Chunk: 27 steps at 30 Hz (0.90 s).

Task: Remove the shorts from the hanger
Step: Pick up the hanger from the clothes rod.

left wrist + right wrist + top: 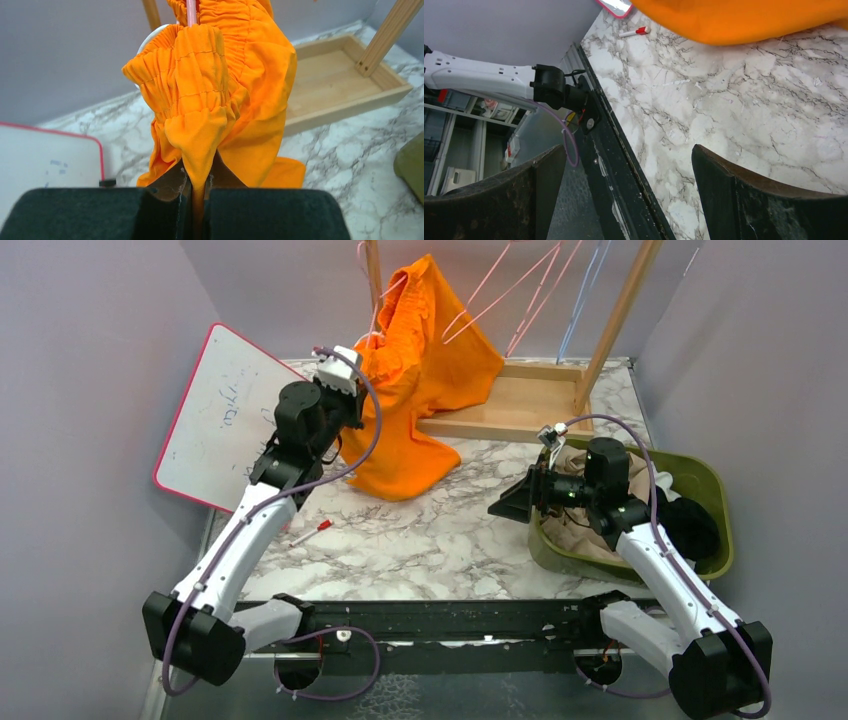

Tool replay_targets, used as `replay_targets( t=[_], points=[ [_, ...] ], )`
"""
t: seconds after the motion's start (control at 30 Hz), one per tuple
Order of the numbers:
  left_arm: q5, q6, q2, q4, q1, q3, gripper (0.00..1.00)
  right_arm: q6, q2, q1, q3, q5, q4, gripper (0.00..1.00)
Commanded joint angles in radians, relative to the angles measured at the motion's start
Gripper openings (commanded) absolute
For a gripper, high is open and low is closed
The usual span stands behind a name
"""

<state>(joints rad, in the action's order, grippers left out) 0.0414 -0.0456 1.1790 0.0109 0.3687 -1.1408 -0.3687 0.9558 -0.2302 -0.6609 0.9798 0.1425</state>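
Bright orange shorts [425, 360] hang from my left gripper, off the wooden rack, with a pink hanger [500, 290] still in them, their lower leg spilling onto the marble table. My left gripper [345, 375] is at their left side and is shut on the shorts. In the left wrist view a fold of the gathered waistband [200, 100] runs down between the closed fingers of that gripper [199, 172], and the pink hanger [191, 10] shows above. My right gripper [510, 502] hovers open over the table beside the green bin. In the right wrist view this gripper [626, 150] holds nothing, and the shorts' orange edge [744, 20] lies ahead.
A green bin [715, 490] at the right holds tan cloth [575, 530] and black cloth [690, 530]. The rack's wooden base tray [520, 400] stands at the back. A whiteboard [225, 415] leans at the left, with a red marker [312, 531] on the table.
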Motion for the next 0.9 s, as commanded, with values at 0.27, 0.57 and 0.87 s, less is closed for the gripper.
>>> replay_targets(
  t=[0.27, 0.57, 0.87],
  points=[
    [0.094, 0.150, -0.340, 0.155, 0.003, 0.354, 0.00, 0.003, 0.008, -0.003, -0.011, -0.125, 0.052, 0.97],
    [0.332, 0.181, -0.588, 0.265, 0.003, 0.501, 0.00, -0.019, -0.013, -0.004, 0.007, -0.132, 0.001, 0.97],
    [0.484, 0.188, -0.721, 0.249, 0.010, 0.544, 0.00, -0.059, -0.047, -0.003, 0.004, -0.088, -0.089, 0.95]
  ],
)
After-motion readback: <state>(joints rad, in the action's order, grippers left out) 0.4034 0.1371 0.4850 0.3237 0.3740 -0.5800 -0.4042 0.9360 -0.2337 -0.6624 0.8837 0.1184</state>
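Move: The left gripper already pinches the orange shorts near the waistband. The pink hanger sits in them about 13 cm ahead, 4 cm to its right and 4 cm higher. The open right gripper, beside which they are being brought, lies some 18 cm back, 24 cm right and 14 cm lower. Down on the table, the red marker is about 20 cm back and 13 cm left; the wooden tray is 8 cm ahead and 29 cm right. From the right gripper, the shorts are about 23 cm ahead and 15 cm left. Bring the left gripper back towards the base and down, away from the clothes stand, with the shorts and hanger still pinched: about 18 cm back, sinking roughly 13 cm in the first half and then running level until alongside the right gripper. Tip the fingers down on the way, then turn them clockwise towards the right gripper, keeping them shut. ##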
